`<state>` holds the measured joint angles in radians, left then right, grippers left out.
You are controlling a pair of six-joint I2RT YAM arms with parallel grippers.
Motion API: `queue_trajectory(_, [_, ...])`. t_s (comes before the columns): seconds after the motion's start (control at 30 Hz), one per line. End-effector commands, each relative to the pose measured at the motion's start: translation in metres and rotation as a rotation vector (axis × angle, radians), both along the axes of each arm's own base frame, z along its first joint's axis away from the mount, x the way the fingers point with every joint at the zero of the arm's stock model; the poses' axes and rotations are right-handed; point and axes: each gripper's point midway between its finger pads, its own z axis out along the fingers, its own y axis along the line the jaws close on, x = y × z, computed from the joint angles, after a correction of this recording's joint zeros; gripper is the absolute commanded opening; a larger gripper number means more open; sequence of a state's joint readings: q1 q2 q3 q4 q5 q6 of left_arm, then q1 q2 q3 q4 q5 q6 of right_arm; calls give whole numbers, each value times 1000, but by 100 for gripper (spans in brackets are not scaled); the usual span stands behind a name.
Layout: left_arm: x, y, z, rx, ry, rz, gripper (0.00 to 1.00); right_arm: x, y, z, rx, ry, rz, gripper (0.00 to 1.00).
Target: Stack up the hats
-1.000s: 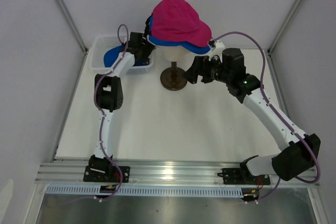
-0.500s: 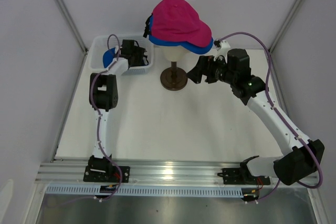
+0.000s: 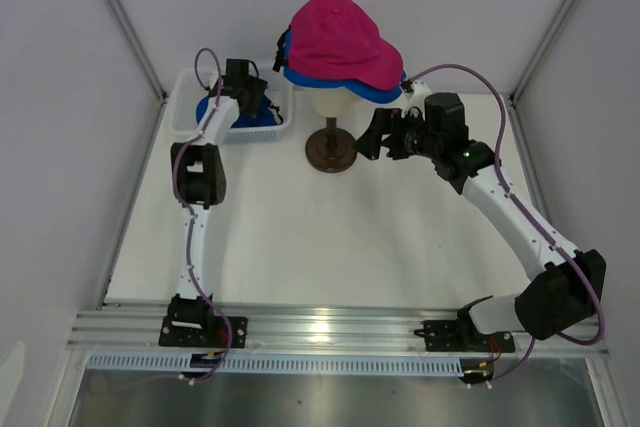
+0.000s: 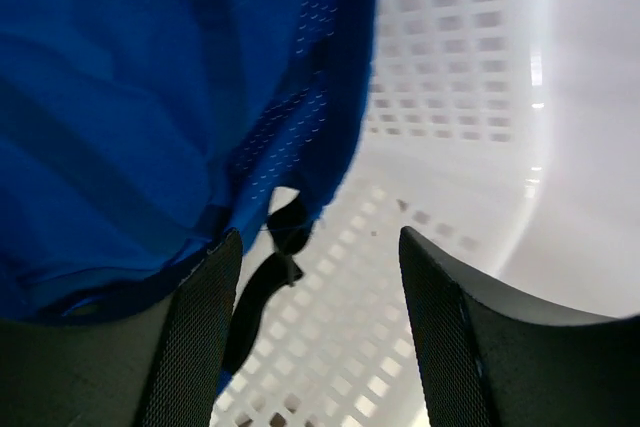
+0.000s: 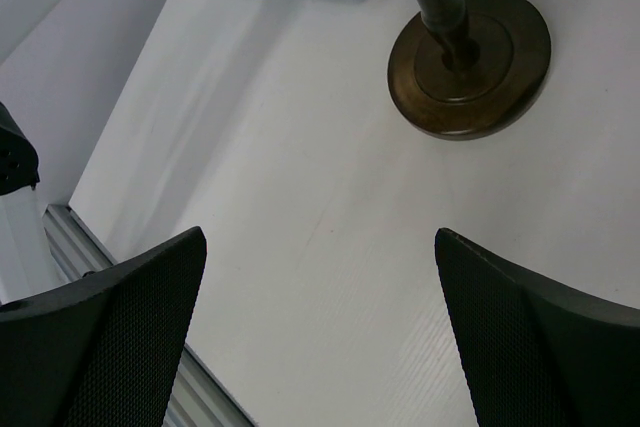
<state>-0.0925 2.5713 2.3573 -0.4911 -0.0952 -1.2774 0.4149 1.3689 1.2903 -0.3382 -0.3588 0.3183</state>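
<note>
A magenta hat (image 3: 338, 37) sits on top of a blue hat (image 3: 378, 90), both on the mannequin head. Another blue hat (image 3: 210, 108) lies in the white basket (image 3: 183, 87) at the back left. My left gripper (image 3: 243, 99) is down inside the basket, open. In the left wrist view the blue hat (image 4: 130, 117) fills the upper left, its rear edge and black strap (image 4: 262, 282) just inside the left finger of my gripper (image 4: 315, 337). My right gripper (image 3: 368, 137) hangs wide open beside the stand, with only table between the fingers of the gripper (image 5: 320, 247).
The cream mannequin head (image 3: 330, 105) stands on a dark round base (image 3: 330, 153), which the right wrist view shows as the base (image 5: 470, 67) ahead. The basket's mesh wall (image 4: 450, 57) rises close on the left gripper's right. Cage posts frame the table.
My left gripper has moved left a little within the basket, to the blue hat, its jaws narrowing a little. The right gripper shifted slightly near the stand.
</note>
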Motion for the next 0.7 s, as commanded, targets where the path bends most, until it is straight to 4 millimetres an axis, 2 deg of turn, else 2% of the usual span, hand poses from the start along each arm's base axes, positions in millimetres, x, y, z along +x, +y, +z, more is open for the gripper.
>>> queue_trajectory(0.0, [-5,-2,-10,70,53,-3,68,8,0,5,12,-16,5,100])
queue_trajectory(0.03, [-6,-2,-19,75,70,-6,68,8,1,5,12,-13,8,99])
queue_trajectory(0.07, [-3,-4,-11,71,53,-19,69,10,1,4,10,-13,9,100])
queue_trajectory(0.23, [-2,-10,-13,83,43,-75,71,14,3,3,31,-8,19,100])
queue_trajectory(0.37, [-1,-13,-10,87,32,-103,66,16,8,0,47,8,33,100])
queue_trajectory(0.43, [-2,-13,-13,89,42,-106,58,15,9,2,57,6,40,99])
queue_trajectory(0.47, [0,-13,-8,87,30,-107,51,15,9,3,64,3,38,99])
queue_trajectory(0.5, [0,-13,-12,89,38,-108,40,15,9,5,70,-1,38,100])
queue_trajectory(0.57, [0,-14,-10,88,36,-108,32,13,9,8,73,-10,39,100])
queue_trajectory(0.6, [0,-12,-11,88,36,-107,19,12,8,11,75,-17,36,99])
queue_trajectory(0.67, [1,-11,-11,87,36,-98,4,9,5,14,73,-24,30,99])
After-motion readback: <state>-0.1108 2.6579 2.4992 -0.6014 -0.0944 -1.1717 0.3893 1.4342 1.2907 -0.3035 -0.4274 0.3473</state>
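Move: The open left fingers hang over the right end of the blue hat in the basket. Its black strap lies about 3 cm below them and 1 cm right; the hat's middle is roughly 8 cm left and 3 cm down. The basket's right wall stands some 8 cm right, and the head stand's foot about 20 cm right and 14 cm back. From the right hand, the strap is about 30 cm ahead, 28 cm left and 22 cm below. Lower the left gripper about 3 cm towards the blue hat's strap, easing back and right by 1 cm each. At the bottom, begin shutting the wide-open fingers until they are nearly closed on the strap by the hat's edge, rising about 1 cm as they close. Let the open right hand sink some 2 cm and edge forward, touching nothing. ##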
